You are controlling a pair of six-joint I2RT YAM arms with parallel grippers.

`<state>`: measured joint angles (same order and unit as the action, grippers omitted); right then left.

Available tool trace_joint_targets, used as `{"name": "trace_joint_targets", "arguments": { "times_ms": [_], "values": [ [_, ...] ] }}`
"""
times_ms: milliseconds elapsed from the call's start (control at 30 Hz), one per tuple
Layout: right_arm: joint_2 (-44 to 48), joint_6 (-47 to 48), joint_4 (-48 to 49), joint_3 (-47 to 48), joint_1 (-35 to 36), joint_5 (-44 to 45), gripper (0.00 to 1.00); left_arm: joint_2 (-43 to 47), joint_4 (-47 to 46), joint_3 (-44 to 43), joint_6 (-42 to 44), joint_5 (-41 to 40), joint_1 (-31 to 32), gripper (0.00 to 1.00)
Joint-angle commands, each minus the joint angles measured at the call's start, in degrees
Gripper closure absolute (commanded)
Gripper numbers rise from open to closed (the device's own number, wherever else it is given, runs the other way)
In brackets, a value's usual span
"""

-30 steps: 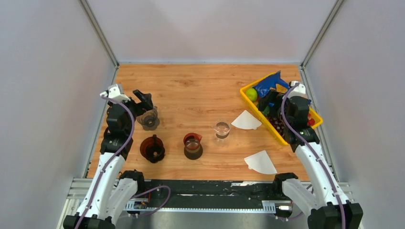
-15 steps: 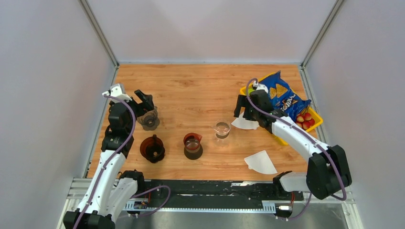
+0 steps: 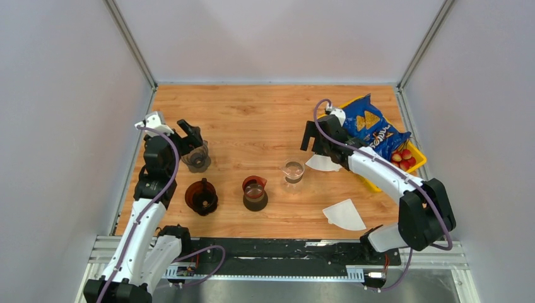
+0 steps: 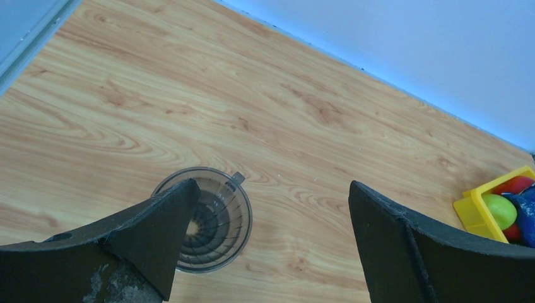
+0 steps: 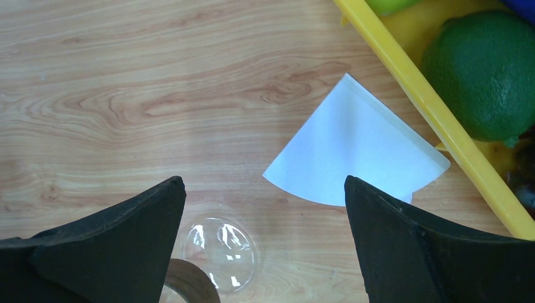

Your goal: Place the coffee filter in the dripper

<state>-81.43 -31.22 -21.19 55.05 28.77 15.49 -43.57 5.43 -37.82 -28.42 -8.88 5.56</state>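
Note:
A white folded coffee filter (image 3: 323, 164) lies flat beside the yellow basket; it also shows in the right wrist view (image 5: 353, 154). A second filter (image 3: 344, 214) lies near the front edge. A clear grey dripper (image 3: 196, 158) stands at the left and shows in the left wrist view (image 4: 211, 218). My left gripper (image 3: 192, 135) is open and empty just above and behind this dripper, which sits by its left finger (image 4: 271, 233). My right gripper (image 3: 313, 142) is open and empty above the wood just left of the first filter (image 5: 262, 240).
A dark brown dripper (image 3: 202, 197) and a brown dripper on a glass server (image 3: 255, 192) stand mid-left. A clear glass cup (image 3: 293, 170) stands by the right gripper (image 5: 221, 252). The yellow basket (image 3: 372, 180) holds a chip bag (image 3: 372, 126), a lime (image 5: 482, 76) and red fruit.
My right arm has swung left from over the yellow basket to above the filter and the glass cup. The left arm has not moved.

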Motion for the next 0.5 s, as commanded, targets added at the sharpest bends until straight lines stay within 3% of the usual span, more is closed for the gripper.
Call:
{"name": "trace_joint_targets", "arguments": {
  "times_ms": [0, 167, 333, 467],
  "values": [
    [-1.15, 3.7, 0.52, 5.69, 1.66, -2.45, 0.0, -0.38, 0.29, -2.32, -0.87, -1.47, -0.27, 0.0],
    [-3.41, 10.72, 0.67, 12.65, 6.14, -7.14, 0.0, -1.29, 3.32, -4.03, -2.66, -4.07, -0.24, 0.0],
    [-9.89, 18.79, 1.37, 22.08, 14.16, -14.21, 0.0, -1.83, 11.71, -5.31, -8.55, -12.93, -0.28, 0.0],
    [-13.28, 20.67, 1.55, 26.72, 18.2, -17.05, 0.0, -1.64, 15.69, -5.75, -10.28, -14.9, -0.27, 0.0]
  ]
}}
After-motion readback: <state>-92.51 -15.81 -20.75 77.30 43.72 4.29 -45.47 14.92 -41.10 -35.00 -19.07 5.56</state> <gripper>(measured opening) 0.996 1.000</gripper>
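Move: From the open, empty right hand the grey dripper stands far across the table, some 39 cm to its left, about 4 cm back and 6 cm lower. The brown dripper is 35 cm left and 16 cm back of this hand, the brown carafe 18 cm left and 15 cm back, the clear carafe 5 cm left and 8 cm back. For the left hand the grey dripper is almost straight below, about 19 cm down and 2 cm back. Leftwards and rising, the right hand sweeps away from the far filter, high across the table towards the grey dripper, gathering speed over some 16 cm while climbing 8; it swings about 35 degrees counter-clockwise, fingers wide open and touching nothing. High over the grey dripper, the open left hand shifts about 3 cm left, sinks a little and turns counter-clockwise. ##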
